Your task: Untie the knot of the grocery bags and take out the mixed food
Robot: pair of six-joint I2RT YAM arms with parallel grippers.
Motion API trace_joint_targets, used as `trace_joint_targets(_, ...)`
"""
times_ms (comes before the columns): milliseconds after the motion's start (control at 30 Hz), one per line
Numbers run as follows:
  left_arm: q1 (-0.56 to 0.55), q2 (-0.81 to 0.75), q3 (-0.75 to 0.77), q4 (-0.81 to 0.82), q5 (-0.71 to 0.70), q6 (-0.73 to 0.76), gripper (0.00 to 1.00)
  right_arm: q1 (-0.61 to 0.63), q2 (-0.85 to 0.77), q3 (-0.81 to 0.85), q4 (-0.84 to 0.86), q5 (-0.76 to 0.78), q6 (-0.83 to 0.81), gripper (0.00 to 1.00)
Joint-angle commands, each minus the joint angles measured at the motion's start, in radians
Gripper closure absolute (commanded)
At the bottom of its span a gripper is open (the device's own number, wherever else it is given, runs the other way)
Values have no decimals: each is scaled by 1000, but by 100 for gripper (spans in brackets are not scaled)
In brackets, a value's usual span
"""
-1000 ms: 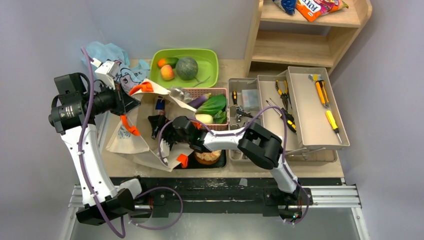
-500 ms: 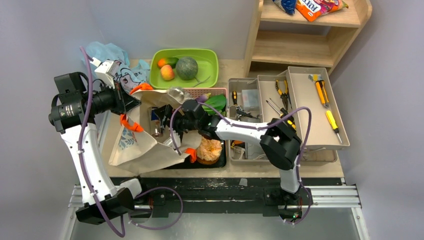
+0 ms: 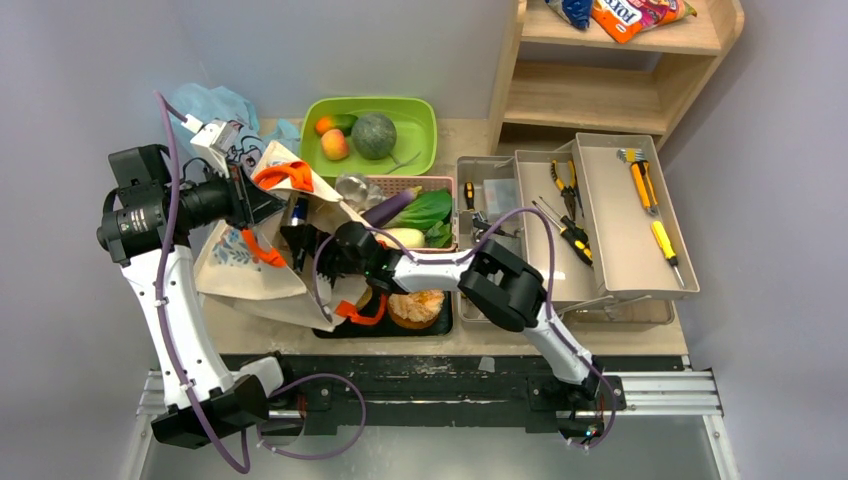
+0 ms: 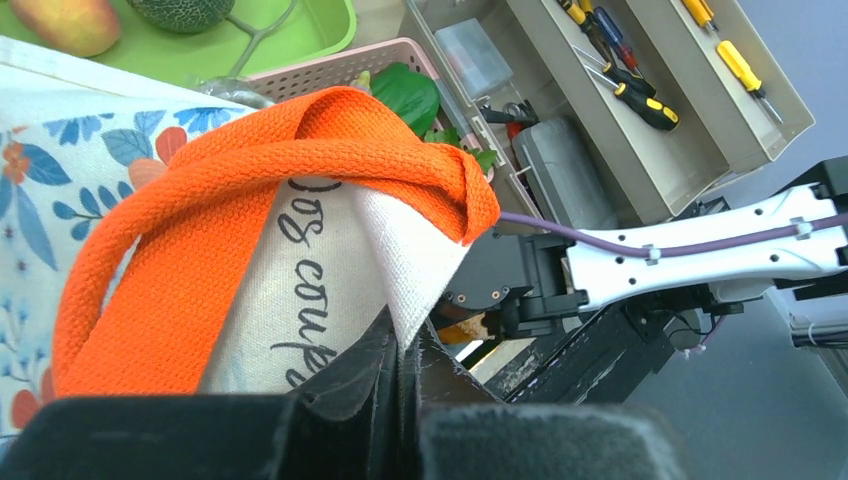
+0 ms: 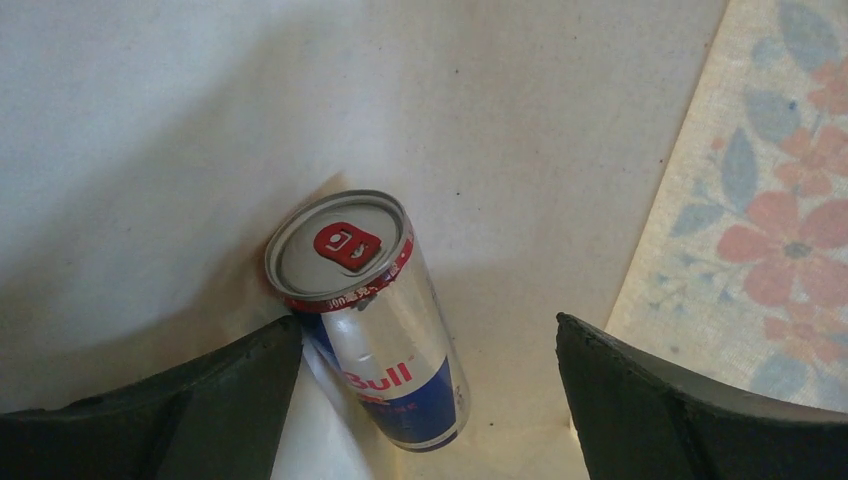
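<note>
The beige canvas tote [image 3: 250, 275] with orange handles [image 4: 250, 150] lies on its side at the table's left. My left gripper [image 4: 405, 350] is shut on the tote's rim fabric and holds its mouth up. Reaching into that mouth, my right gripper [image 3: 303, 240] stands open. Inside, a silver and blue drink can [image 5: 375, 320] lies between the right gripper [image 5: 425, 335] fingers; the left finger [image 5: 200, 410] is against its side and the other is apart. The light-blue plastic bag [image 3: 215, 105] lies behind the left arm, and its knot is hidden.
A green tray [image 3: 420, 120] holds a peach [image 3: 335, 146] and a melon [image 3: 373, 135]. A pink basket [image 3: 435, 183] holds eggplant, greens and radish. An orange-topped pastry [image 3: 415, 305] sits on a black tray. An open toolbox [image 3: 610, 225] and a wooden shelf [image 3: 600, 95] stand at the right.
My right gripper has moved left, deeper into the tote, and its jaws have opened a little wider. The tote's mouth has shifted left while the left gripper has barely moved.
</note>
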Motion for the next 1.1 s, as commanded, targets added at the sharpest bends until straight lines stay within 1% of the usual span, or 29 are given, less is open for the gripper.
trace_joint_targets(0,-18,-19,55,12,208,-2,100,3,107,116,110,148,-81,4)
trace_joint_targets(133,-29,-6,60,-41,218,30,100,6,161,206,138,198,-68,4)
trace_joint_targets(200,-38,-1,61,-59,222,45,100,6,181,262,101,218,-66,5)
trace_joint_targets(233,-43,1,63,-65,226,47,100,6,185,268,90,201,-66,6)
trace_joint_targets(333,-53,12,78,-89,235,55,100,0,168,231,150,131,-64,9)
trace_joint_targets(433,-55,24,92,-119,243,72,100,0,172,233,135,161,-89,8)
trace_joint_targets(467,-56,25,96,-122,246,69,100,0,181,247,137,171,-93,7)
trace_joint_targets(533,-57,32,106,-140,256,74,100,0,224,313,133,242,-105,2)
trace_joint_targets(567,-57,36,110,-151,258,80,100,-1,250,342,143,263,-114,1)
trace_joint_targets(600,-59,37,110,-159,259,82,100,-3,267,357,170,266,-116,1)
trace_joint_targets(667,-62,36,108,-167,261,87,100,-9,277,369,169,260,-116,1)
trace_joint_targets(800,-73,44,116,-175,258,88,100,-15,290,370,123,279,-142,1)
trace_joint_targets(833,-74,48,124,-177,259,88,100,-16,288,368,101,291,-150,4)
trace_joint_targets(867,-73,52,129,-179,259,87,100,-15,282,361,78,301,-158,14)
trace_joint_targets(900,-73,56,134,-180,259,85,100,-16,273,347,74,286,-163,31)
trace_joint_targets(967,-73,57,141,-178,251,84,100,-17,259,324,91,277,-151,58)
trace_joint_targets(1000,-74,57,140,-174,248,80,100,-18,256,325,94,274,-143,66)
trace_joint_targets(1033,-73,57,138,-170,241,79,100,-19,257,326,112,271,-130,76)
trace_joint_targets(1067,-73,57,136,-166,233,76,100,-21,261,328,136,270,-125,95)
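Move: The energy drink can inside the canvas bag lies about 6 cm ahead of the right hand and 4 cm to its left, at roughly its height, its top turned towards the open fingers. The pink basket is some 21 cm right of this hand, 8 cm ahead and 11 cm lower; the black tray about 20 cm right, 10 cm back and 14 cm lower. From the left hand the can is around 12 cm ahead, 4 cm left and 20 cm below. The can is what the right hand reaches for, deeper into the bag: it goes forward and left with a slight rise, pauses, then pushes farther forward, some 6 cm in all, and sinks a little at the end. On the way it rolls and turns clockwise, about 20 degrees together, until the wide-open fingers straddle the can near its top, then closes them onto its sides. The left hand keeps its pinch on the bag's rim, nearly in place. ##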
